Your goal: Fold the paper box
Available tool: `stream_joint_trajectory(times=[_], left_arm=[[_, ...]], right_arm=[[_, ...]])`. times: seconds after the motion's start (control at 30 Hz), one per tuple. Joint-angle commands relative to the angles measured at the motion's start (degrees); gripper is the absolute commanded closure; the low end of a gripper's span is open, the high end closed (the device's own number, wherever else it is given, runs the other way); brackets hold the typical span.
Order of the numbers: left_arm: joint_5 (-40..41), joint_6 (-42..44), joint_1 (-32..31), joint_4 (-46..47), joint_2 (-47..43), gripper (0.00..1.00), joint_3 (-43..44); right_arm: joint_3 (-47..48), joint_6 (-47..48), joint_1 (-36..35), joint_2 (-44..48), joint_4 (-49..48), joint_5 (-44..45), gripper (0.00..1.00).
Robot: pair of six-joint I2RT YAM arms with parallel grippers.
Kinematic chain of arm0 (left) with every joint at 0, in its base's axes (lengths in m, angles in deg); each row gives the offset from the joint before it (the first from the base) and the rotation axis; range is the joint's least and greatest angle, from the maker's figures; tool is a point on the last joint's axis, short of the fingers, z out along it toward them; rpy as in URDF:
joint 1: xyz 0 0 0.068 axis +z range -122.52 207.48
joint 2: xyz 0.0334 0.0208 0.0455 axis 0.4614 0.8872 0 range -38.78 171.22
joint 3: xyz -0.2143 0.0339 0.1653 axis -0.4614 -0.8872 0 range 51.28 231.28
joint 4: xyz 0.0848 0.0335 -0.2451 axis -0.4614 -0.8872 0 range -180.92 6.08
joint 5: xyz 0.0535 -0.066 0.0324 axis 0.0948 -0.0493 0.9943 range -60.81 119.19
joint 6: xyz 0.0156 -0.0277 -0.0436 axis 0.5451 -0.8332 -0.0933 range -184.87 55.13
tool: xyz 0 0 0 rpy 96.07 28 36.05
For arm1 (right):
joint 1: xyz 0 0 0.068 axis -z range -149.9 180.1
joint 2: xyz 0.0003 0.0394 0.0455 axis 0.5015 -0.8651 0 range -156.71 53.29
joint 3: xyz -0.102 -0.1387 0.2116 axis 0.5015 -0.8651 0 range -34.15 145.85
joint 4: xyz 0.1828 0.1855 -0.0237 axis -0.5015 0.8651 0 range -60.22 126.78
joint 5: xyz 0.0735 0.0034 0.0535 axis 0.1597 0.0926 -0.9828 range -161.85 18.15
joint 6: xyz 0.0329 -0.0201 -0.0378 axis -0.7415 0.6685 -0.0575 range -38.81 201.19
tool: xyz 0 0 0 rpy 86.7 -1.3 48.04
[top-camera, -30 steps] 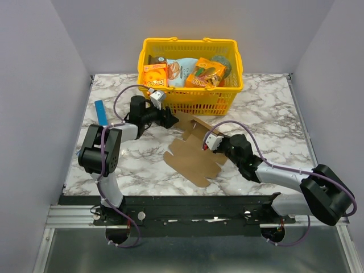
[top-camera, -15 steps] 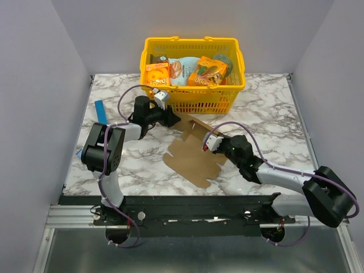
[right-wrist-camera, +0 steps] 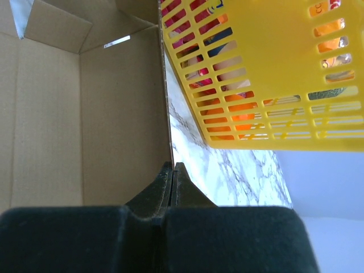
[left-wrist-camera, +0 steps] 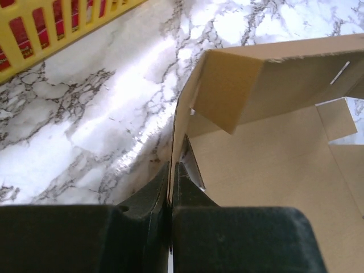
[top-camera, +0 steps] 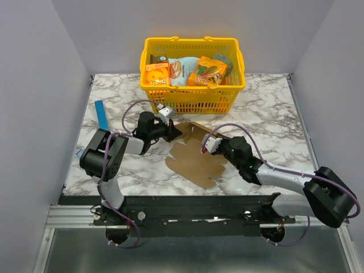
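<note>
The paper box [top-camera: 192,159] is plain brown cardboard, partly folded, lying on the marble table just in front of the basket. Its near flaps lie flat and its far walls stand up. My left gripper [top-camera: 173,132] is at the box's left side. In the left wrist view, that gripper [left-wrist-camera: 172,170] is shut on the thin edge of an upright wall of the box [left-wrist-camera: 273,165]. My right gripper [top-camera: 208,143] is at the box's right side. In the right wrist view, it [right-wrist-camera: 173,169] pinches the edge of the far wall [right-wrist-camera: 85,114].
A yellow basket [top-camera: 193,94] with orange snack boxes [top-camera: 156,74] stands at the back, close behind the box; it also shows as the basket [left-wrist-camera: 57,28] and the basket [right-wrist-camera: 273,74]. A slim blue box [top-camera: 101,114] lies at the left edge of the table.
My left gripper has slid nearer and to the right and has shut on the box's left wall. The box has shifted slightly toward the front. The right gripper kept its grip.
</note>
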Motion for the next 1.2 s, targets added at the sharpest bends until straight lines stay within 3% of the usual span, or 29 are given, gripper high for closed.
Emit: stream_joint_trajectory(times=[0.0, 0.17, 0.3, 0.4, 0.5, 0.63, 0.83, 0.93, 1.17], left_arm=[[5.05, -0.14, -2.94, 8.16, -5.43, 0.92, -4.13], [14.8, 4.34, -9.18, 7.3, -10.0, 0.93, -8.52], [27.35, 6.54, -13.93, 7.47, -12.81, 0.91, -11.34], [29.32, 6.81, -15.6, 6.59, -12.56, 0.89, -11.69], [29.67, 5.67, -16.31, 5.72, -12.12, 0.83, -11.34], [29.32, 4.26, -16.31, 5.98, -11.59, 0.61, -11.78], [25.63, 3.38, -16.31, 7.82, -12.2, 0.39, -12.92], [23.35, 3.12, -16.31, 9.58, -12.29, 0.37, -13.63], [17.81, 1.63, -14.91, 11.95, -11.94, 0.3, -14.68]], right_arm=[[-1.05, 1.13, -1.07, 0.69, -2.55, 2.26, 0.99], [-2.37, 4.82, -2.3, -1.24, -6.76, 6.3, 0.99], [-3.68, 6.84, -3.0, -3.09, -10.63, 8.07, 0.99], [-4.21, 7.81, -3.09, -3.27, -12.21, 8.77, 0.99], [-5.18, 8.6, -3.18, -3.44, -14.23, 9.21, 0.99], [-5.7, 9.04, -3.79, -3.88, -14.85, 9.74, 0.99], [-7.46, 12.64, -5.2, -9.24, -21.68, 12.98, 0.99], [-8.78, 14.84, -5.29, -10.83, -26.52, 14.13, 0.99], [-8.7, 15.81, -5.55, -10.56, -26.45, 13.78, 0.99]])
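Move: My left fingers are already nearly shut on the loose end of the left side flap, whose middle is about 3 cm ahead and 3 cm right of that hand. The far wall's left corner is some 5 cm ahead and 6 cm right, and the base panel's middle is 10 cm back, 7 cm right and lower. My right hand holds the far wall's rim, with the wall's middle directly about 4 cm below. From that hand, the yellow basket is some 17 cm ahead and 11 cm left. Keeping the side flap pinched, my left hand draws it back about 4 cm and a little right, swinging it in towards the base while the fingers turn to point more forward. Then I open those fingers wide and ease another 1–2 cm back. My right hand keeps its pinch on the far wall's rim, sinking 2–3 cm and drifting slightly right as its wrist tilts some 15 degrees. ##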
